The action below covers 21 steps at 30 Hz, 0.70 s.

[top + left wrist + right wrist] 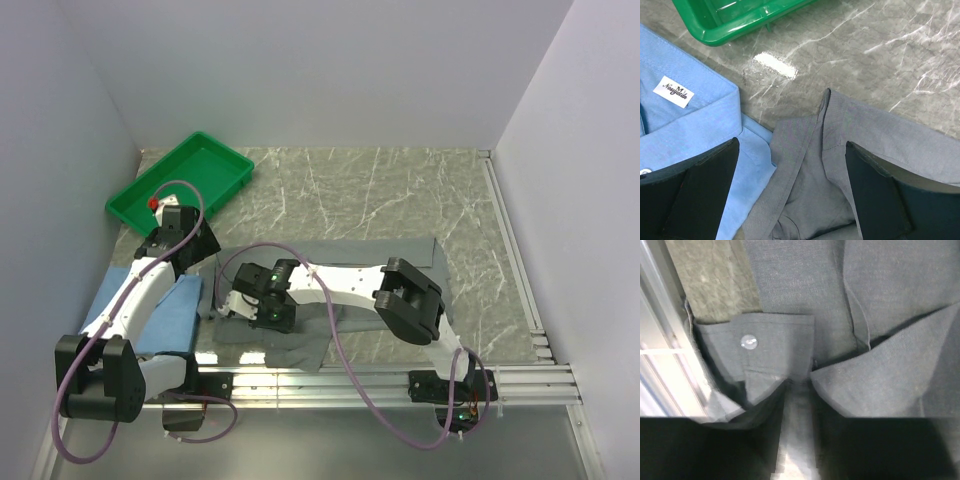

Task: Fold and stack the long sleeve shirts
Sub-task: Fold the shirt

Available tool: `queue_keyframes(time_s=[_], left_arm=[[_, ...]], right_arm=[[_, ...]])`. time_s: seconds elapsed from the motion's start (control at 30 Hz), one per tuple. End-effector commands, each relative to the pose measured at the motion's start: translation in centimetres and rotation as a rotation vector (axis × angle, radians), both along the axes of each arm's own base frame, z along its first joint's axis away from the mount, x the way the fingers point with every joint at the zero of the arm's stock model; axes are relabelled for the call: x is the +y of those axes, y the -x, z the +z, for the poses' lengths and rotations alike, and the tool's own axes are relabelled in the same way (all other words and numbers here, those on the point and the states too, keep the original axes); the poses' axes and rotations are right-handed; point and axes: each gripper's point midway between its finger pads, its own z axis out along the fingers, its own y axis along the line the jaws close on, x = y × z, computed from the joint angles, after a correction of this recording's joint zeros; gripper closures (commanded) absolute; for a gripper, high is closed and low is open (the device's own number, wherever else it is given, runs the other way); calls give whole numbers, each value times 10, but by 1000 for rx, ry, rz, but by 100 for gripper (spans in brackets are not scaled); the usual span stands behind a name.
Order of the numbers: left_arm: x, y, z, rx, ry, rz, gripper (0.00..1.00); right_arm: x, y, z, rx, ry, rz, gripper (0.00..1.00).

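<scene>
The grey long sleeve shirt lies spread across the middle of the table. Its buttoned cuff sits by the front rail. My right gripper is at the shirt's left end, and in the right wrist view the right gripper is shut on a pinched ridge of grey cloth beside that cuff. The light blue shirt lies at the front left, collar and label showing. My left gripper hangs open over the grey shirt's edge next to the blue collar, holding nothing.
A green plastic tray stands at the back left, close ahead of the left gripper. Metal rails run along the table's front edge and right side. White walls enclose the table.
</scene>
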Motion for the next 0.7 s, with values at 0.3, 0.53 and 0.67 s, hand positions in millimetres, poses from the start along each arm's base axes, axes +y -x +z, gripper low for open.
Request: queue_keyframes(time_s=[0.3, 0.53, 0.67], left_arm=[[1, -10, 18, -52, 7, 20, 7], [3, -9, 20, -61, 3, 27, 7], [1, -10, 20, -62, 8, 18, 7]], right_arm=[[8, 2, 23, -7, -69, 5, 100], [15, -36, 70, -64, -278, -180, 100], [12, -63, 101, -69, -445, -385, 100]])
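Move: The cuff of the grey sleeve is right under my right hand's half-open fingers, which straddle its inner forward corner. The cuff's middle is some 3 cm back and 2 cm left, about 1 cm below. The grey shirt's body centres some 10 cm ahead and 12 cm to the right; the folded blue shirt is about 30 cm left and 4 cm ahead. From my left hand the cuff lies about 20 cm back, 21 cm right and 9 cm below. I shut my right fingers on the inner corner of the cuff, pinching the thin cloth, and hold there low over the table for a moment. Then, keeping it pinched, I lift it about 5 cm while swinging 3 to 4 cm forward towards the shirt's body, speeding up as I go, the wrist turning some 10 degrees clockwise and tilting its left side up. ##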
